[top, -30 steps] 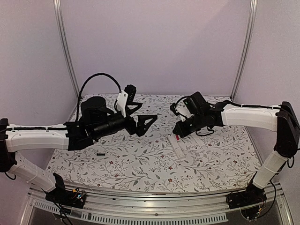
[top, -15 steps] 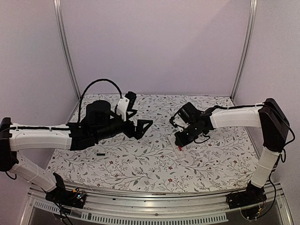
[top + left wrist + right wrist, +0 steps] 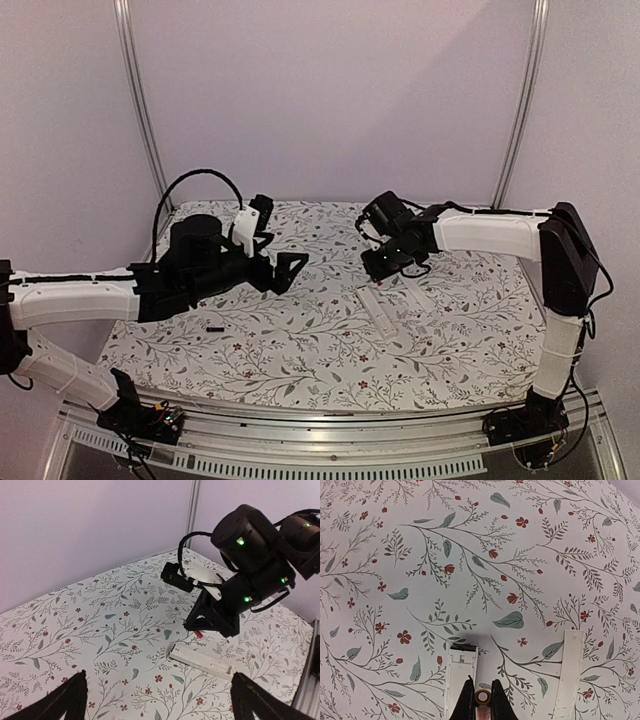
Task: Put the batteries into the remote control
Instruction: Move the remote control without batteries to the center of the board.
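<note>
The remote control is a slim white bar lying flat with its battery bay facing up and a black patch at its far end. My right gripper hovers just above that end, shut on a red battery that points down at the cloth beside the remote. My left gripper hangs open to the left of the remote, with nothing between its fingertips.
A thin flat white cover strip lies right of the remote. A small dark stick rests on the flowered cloth near the left arm. Metal posts and lilac walls close in the back and sides.
The right gripper dipped to the remote, then rose and drew back with the battery still in it. The left gripper pulled back to the left, staying open.
</note>
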Controlling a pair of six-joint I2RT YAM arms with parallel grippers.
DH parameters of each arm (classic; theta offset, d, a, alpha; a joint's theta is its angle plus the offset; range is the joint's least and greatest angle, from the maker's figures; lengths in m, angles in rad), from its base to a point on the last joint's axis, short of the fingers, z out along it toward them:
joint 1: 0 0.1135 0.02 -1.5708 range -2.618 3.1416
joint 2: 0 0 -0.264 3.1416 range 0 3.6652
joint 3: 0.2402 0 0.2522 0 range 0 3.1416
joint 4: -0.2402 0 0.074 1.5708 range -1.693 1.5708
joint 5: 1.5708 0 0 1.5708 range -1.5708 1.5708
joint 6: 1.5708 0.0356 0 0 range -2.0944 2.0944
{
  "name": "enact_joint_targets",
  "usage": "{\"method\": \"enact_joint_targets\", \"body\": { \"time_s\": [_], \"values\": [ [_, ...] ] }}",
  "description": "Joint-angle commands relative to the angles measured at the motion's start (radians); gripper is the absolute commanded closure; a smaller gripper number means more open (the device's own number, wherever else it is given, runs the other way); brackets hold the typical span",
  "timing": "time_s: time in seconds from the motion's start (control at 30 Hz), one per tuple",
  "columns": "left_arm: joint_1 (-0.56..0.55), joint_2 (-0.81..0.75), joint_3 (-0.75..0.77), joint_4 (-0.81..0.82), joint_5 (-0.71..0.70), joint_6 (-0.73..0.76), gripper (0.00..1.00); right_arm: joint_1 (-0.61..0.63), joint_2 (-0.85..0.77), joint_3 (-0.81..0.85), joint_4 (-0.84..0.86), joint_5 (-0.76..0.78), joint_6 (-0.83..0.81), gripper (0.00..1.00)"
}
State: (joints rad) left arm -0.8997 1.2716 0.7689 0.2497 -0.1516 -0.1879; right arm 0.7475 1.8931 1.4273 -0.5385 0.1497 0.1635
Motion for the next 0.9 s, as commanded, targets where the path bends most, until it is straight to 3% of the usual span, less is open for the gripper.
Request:
{"method": "enact_joint_targets", "body": {
  "time_s": [0.0,0.2,0.57,0.7,0.8,0.87],
  "values": [
    [0.021,-0.034,-0.028,-0.041,-0.029,0.006,0.0,-0.01,0.117,0.072,-0.067,0.078,-0.034,1.0],
    [0.028,-0.086,-0.04,-0.076,-0.045,0.022,0.0,-0.01,0.184,0.096,-0.085,0.045,-0.042,1.0],
    [0.042,-0.115,-0.049,-0.098,-0.054,0.035,0.0,-0.008,0.179,0.027,-0.02,-0.236,-0.003,1.0],
    [0.042,-0.118,-0.052,-0.105,-0.052,0.044,0.0,0.002,0.165,0.01,-0.01,-0.272,0.018,1.0],
    [0.042,-0.116,-0.056,-0.108,0.001,0.074,0.0,0.003,0.141,0.016,-0.012,-0.292,0.0,1.0],
    [0.042,-0.104,-0.061,-0.111,0.109,0.142,0.0,0.002,0.114,0.029,-0.016,-0.314,-0.032,1.0]
  ]
}}
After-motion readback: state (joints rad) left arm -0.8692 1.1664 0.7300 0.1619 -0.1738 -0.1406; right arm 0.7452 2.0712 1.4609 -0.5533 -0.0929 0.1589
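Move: The remote control lies almost under the right hand, its middle about 5 cm back, 1 cm to the left and some 9 cm below; its black end points outwards and slightly left. The flat battery cover lies about 9 cm to the right of the right hand and 1 cm ahead. From the left hand the remote is roughly 21 cm to the right, 3 cm ahead and 23 cm lower. The remote gets pushed on its right-hand side, near the black far end, by the right hand's closed fingers with the red battery still in them: they sink about 7 cm beside it, then sweep left and back, some 3 cm left, tipping to point more nearly straight down. The left hand, open and empty, eases about 3 cm left, away from it. ##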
